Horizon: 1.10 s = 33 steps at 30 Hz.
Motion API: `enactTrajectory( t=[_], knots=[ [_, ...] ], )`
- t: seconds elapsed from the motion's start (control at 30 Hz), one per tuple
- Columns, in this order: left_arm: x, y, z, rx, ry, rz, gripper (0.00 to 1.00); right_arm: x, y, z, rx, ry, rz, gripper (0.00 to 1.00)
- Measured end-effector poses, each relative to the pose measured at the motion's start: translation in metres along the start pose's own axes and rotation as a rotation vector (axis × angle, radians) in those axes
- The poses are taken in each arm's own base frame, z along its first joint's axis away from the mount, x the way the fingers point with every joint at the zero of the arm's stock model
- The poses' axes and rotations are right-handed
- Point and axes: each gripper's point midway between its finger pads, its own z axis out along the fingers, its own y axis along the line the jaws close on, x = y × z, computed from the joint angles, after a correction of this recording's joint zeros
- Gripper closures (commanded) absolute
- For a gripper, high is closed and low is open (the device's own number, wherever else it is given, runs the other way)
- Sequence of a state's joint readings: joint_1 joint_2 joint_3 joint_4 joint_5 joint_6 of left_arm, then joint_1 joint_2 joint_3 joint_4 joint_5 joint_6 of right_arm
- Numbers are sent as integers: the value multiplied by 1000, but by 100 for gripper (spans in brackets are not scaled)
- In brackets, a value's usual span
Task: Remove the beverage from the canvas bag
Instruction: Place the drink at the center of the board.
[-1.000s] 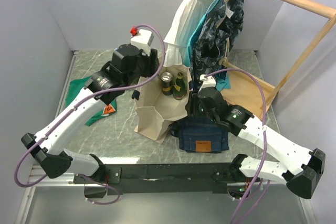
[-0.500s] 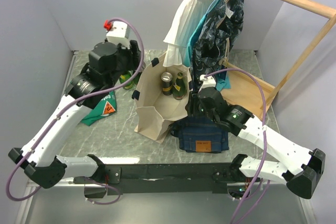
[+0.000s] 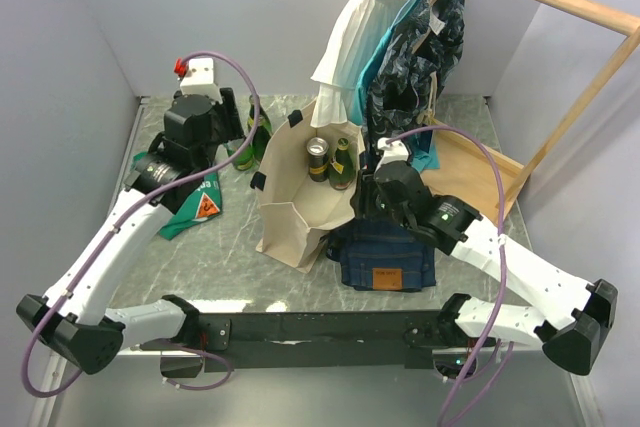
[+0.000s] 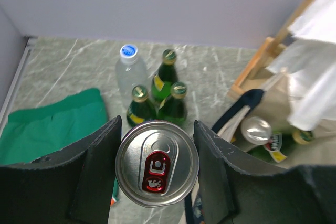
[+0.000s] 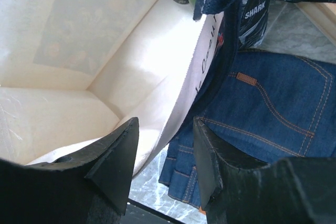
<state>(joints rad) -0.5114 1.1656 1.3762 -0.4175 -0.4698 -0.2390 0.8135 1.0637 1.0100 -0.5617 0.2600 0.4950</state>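
The cream canvas bag (image 3: 290, 209) stands open mid-table with navy handles. Inside it sit a silver-topped can (image 3: 317, 153) and a green bottle (image 3: 343, 161). My left gripper (image 4: 157, 166) is shut on a silver can with a red tab (image 4: 157, 162), held upright above the table to the left of the bag (image 4: 273, 95). Below it stand a clear bottle (image 4: 128, 72) and three green bottles (image 4: 167, 74). My right gripper (image 5: 165, 145) straddles the bag's right wall (image 5: 184, 93), fingers apart, not pinching it.
Folded blue jeans (image 3: 385, 257) lie against the bag's right side. A green printed cloth (image 3: 190, 202) lies at the left. A wooden rack (image 3: 560, 67) with hanging clothes (image 3: 400, 47) stands behind and to the right. Walls close in the left and back.
My left arm has swung left from the bag's mouth, carrying the can out over the bottles on the table. The right arm has barely moved.
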Motion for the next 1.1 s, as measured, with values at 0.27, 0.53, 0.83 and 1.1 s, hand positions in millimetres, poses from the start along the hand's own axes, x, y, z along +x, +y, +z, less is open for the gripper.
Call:
enactTrajectory(
  t=[0.27,0.53,0.83,1.1],
  knots=[
    [54,15,21,-49,88,-23,99,1,1,1,-4,7,0,47],
    [89,6,37,-24,129,-49,99,3,1,0,-3,17,1,46],
    [113,2,56,-26,141,-46,99,0,3,-4,-10,22,6,21],
    [132,-6,69,2,151,-48,99,-2,8,-6,-34,17,21,16]
  ],
)
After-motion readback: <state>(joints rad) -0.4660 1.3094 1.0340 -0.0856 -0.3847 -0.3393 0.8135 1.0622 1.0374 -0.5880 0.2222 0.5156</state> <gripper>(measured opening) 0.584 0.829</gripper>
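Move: The can held upright in the left gripper is bound for bare board about 6 cm ahead, 3 cm right and nearly 30 cm below. Beyond, about 15 cm ahead, stand the left green bottle, 3 cm left, and the right green bottle, 4 cm right; the canvas bag's middle is roughly 17 cm right and 1 cm ahead. From the right gripper, that spot lies some 28 cm left, 12 cm ahead and 13 cm below. Lower the left gripper about 14 cm, fast at first and then easing, while bringing it some 4 cm forward towards the green bottles. Keep the grip on the can and tip the fingers about 10 degrees downward. Hold the right gripper nearly in place at the canvas bag's rim and, late on, open its half-open fingers wide. ##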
